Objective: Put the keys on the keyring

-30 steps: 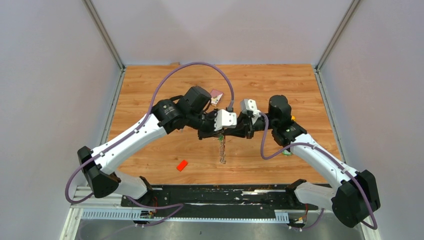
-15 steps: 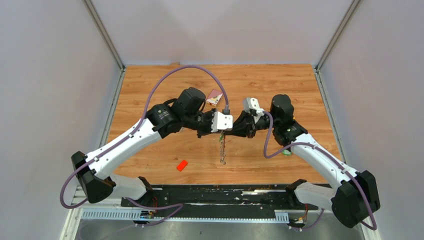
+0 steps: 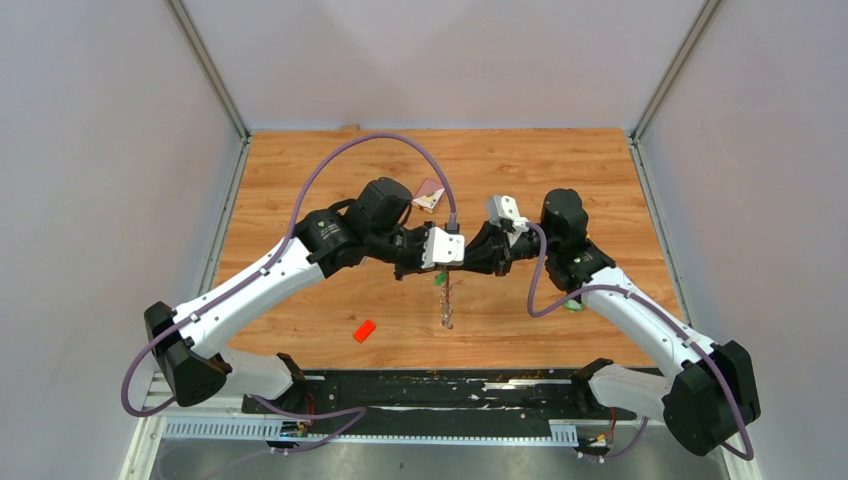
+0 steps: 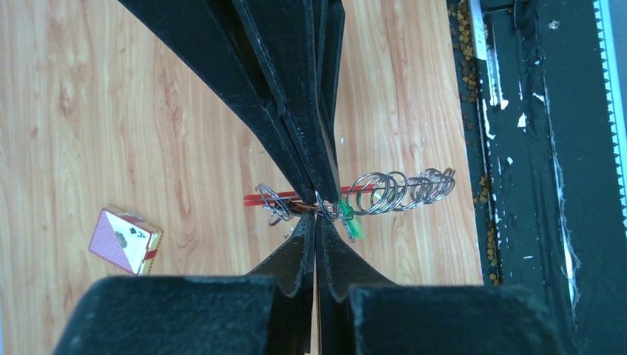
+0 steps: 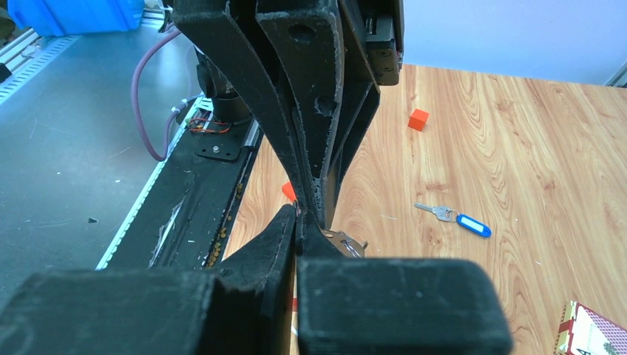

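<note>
Both grippers meet tip to tip above the middle of the table. The keyring [image 4: 399, 191] hangs between them: a chain of wire rings, a red strap [image 4: 260, 198] and a loose ring. From above it dangles as a thin strip [image 3: 447, 305]. My right gripper [image 5: 298, 214] is shut on its top. My left gripper [image 4: 316, 217] is shut too, its tips pinching at the ring from the opposite side. A green-tagged key [image 4: 352, 224] hangs from that ring, also showing green from above [image 3: 440, 282]. A blue-tagged key [image 5: 462, 220] lies flat on the wood. No black-tagged key shows.
A card box [image 4: 124, 240] lies beyond the grippers [image 3: 430, 193]. A small flat orange-red block [image 3: 364, 331] sits near the front edge, and an orange cube [image 5: 418, 119] farther left. The black base rail [image 3: 430, 390] runs along the near edge.
The left gripper has shut and shifted slightly left against the right gripper's tips. The green tag, partly seen from above before, now dangles below the grippers. The right arm barely moved.
</note>
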Motion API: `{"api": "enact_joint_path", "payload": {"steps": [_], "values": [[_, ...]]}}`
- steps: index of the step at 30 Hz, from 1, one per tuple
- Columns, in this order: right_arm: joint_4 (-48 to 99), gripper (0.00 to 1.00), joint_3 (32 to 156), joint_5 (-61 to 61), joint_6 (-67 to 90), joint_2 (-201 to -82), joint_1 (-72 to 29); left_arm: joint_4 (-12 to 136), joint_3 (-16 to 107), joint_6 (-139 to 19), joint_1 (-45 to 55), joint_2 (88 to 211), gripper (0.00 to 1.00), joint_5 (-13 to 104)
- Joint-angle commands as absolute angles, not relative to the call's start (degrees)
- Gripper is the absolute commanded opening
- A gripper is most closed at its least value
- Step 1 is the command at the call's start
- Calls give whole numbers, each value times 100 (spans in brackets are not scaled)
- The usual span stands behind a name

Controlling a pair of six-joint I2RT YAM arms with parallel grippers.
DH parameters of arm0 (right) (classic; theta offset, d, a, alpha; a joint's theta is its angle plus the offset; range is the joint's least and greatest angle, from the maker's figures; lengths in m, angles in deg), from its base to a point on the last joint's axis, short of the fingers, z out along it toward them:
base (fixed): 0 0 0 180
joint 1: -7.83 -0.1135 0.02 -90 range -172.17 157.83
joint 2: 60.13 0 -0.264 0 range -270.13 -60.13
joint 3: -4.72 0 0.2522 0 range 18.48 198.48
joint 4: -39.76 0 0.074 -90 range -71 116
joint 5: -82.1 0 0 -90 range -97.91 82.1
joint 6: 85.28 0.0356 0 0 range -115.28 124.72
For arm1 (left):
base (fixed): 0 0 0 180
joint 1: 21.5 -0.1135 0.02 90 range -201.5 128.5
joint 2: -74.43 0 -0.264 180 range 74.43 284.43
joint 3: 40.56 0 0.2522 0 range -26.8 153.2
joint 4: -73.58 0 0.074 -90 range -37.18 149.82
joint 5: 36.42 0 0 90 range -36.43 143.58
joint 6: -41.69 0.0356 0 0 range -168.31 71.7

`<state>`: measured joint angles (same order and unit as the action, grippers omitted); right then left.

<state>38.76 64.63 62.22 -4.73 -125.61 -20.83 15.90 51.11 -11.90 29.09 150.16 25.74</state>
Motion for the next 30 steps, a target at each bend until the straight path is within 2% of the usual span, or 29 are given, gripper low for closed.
{"api": "enact_joint_path", "payload": {"steps": [1, 8, 13, 16, 30], "values": [[4086, 0, 6612, 6269, -457, -12411, -2038, 1749, 5098, -1319, 2904, 14968, 1, 2135], [4007, 0, 6616, 6258, -542, -12398, -1982, 1646, 5063, -1224, 2895, 14926, 2, 2529], [3974, 0, 6641, 6258, -536, -12359, -1947, 1829, 4802, -1098, 2836, 14585, 24, 2635], [3971, 0, 6647, 6258, -530, -12359, -1939, 1863, 4731, -1051, 2833, 14512, 31, 2505], [3954, 0, 6638, 6241, -540, -12359, -1908, 2262, 4546, -1362, 2833, 14511, 33, 2256]]}}
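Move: The ring that the left hand works on is pinched in the right fingertips, about 1 cm to the right of the left hand point and level with it. It lies practically at the right hand point. The keyring's plate stretches back from there, its middle some 4 cm back of the left hand and 2 cm lower; the green-tagged key is about 2 cm back and 2 cm below. On the table some 25 cm down, the card box lies about 26 cm ahead and 3 cm left. Already nearly shut at the ring, the left fingertips close fully, then let go of the keyring, opening to about a third. As they open, the left hand backs off leftward and down, each by about 1 cm, then eases partly back, ending slightly back and left of its start. The right hand keeps its shut grip on the ring and drifts about half a centimetre forward and to the right. ##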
